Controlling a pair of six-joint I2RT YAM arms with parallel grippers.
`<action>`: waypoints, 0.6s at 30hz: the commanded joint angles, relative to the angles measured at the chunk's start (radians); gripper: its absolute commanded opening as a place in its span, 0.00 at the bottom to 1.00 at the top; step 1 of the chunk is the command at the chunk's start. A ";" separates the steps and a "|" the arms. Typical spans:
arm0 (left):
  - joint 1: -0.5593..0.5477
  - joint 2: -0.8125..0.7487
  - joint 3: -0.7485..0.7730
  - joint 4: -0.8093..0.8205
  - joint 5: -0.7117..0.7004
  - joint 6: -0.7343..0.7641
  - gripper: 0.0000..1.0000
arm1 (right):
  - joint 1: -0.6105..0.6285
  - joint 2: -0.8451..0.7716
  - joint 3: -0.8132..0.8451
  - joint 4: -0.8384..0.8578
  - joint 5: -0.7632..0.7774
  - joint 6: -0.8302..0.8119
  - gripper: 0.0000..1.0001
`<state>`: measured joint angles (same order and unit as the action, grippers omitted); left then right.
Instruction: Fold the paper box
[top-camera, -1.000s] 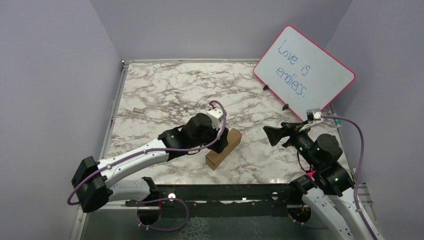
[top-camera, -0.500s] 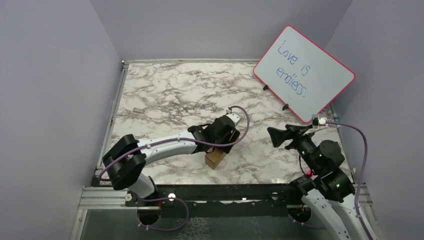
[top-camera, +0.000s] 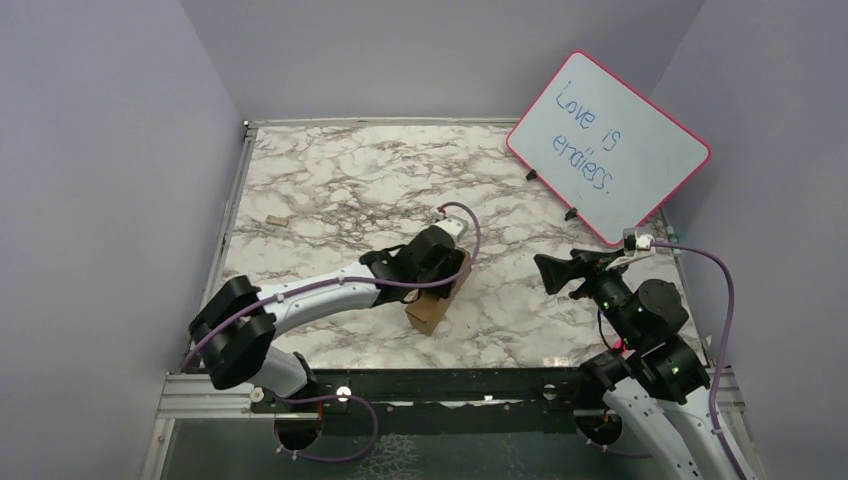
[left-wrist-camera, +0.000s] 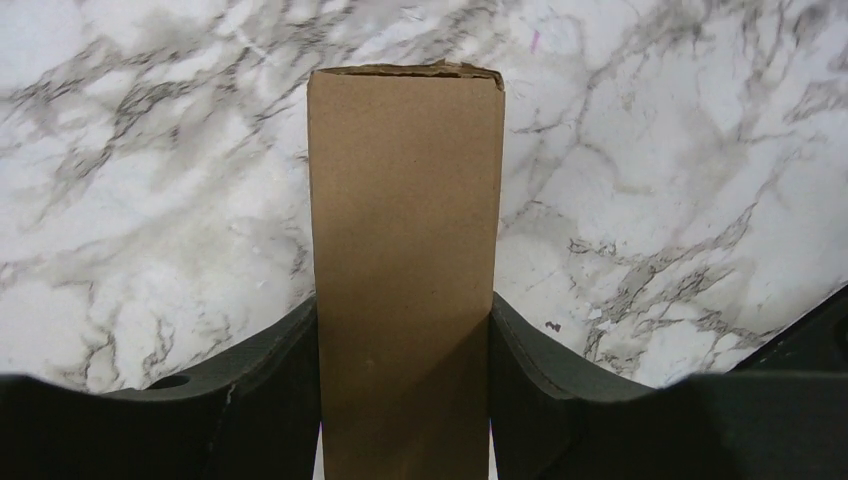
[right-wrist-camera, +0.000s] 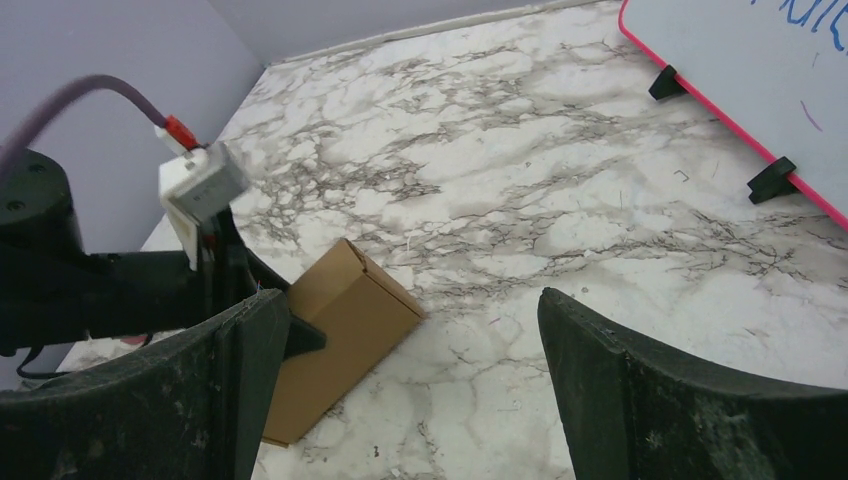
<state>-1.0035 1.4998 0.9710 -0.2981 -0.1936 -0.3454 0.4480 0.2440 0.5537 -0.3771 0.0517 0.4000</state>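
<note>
The paper box (top-camera: 428, 313) is a small oblong brown cardboard box lying on the marble table, near the middle front. My left gripper (top-camera: 452, 274) reaches over its far end. In the left wrist view the paper box (left-wrist-camera: 405, 220) runs straight up between the two black fingers (left-wrist-camera: 275, 380), and both press against its long sides. My right gripper (top-camera: 551, 272) hovers open to the right of the box, apart from it. In the right wrist view the paper box (right-wrist-camera: 345, 335) shows past the wide-spread right gripper (right-wrist-camera: 410, 300), which holds nothing.
A pink-framed whiteboard (top-camera: 608, 145) with blue writing stands on black feet at the back right. A tiny tan scrap (top-camera: 277, 221) lies at the left. Purple walls close in three sides. A metal rail (top-camera: 420, 385) runs along the near edge.
My left gripper came down over the box's far end and closed onto its sides. The box shifted slightly left. The right arm drew back a little, then stayed still.
</note>
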 joint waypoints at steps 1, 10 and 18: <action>0.155 -0.186 -0.168 0.238 0.143 -0.197 0.46 | 0.003 0.005 -0.011 -0.009 0.002 0.003 1.00; 0.357 -0.325 -0.461 0.687 0.142 -0.663 0.49 | 0.004 0.004 -0.009 -0.012 -0.014 0.007 1.00; 0.371 -0.153 -0.480 0.926 0.079 -0.925 0.50 | 0.003 0.008 -0.009 -0.010 -0.024 0.007 1.00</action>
<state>-0.6365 1.2587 0.4808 0.4179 -0.0738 -1.0763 0.4480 0.2478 0.5533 -0.3798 0.0467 0.4004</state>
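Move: The left hand already has the folded paper box pinched across its narrow width, low over the table. The box's middle is about 3 cm back, 2 cm left and 3 cm below the hand point. The tan scrap lies roughly 11 cm ahead and 35 cm left, and the whiteboard's near clip some 12 cm ahead and 25 cm right. From the open, waiting right hand the box is about 21 cm left, 1 cm back and 19 cm below. Keeping its pinch on the paper box, the left hand carries it about 10 cm diagonally forward and left, away from the right hand, rising some 3 cm; the leftward swing ends partway, drifting slightly back right while the forward travel goes on. All the while the wrist rolls the box some 50 degrees, the hand's left side dipping and its right side rising, and swings nearly 40 degrees counter-clockwise. ##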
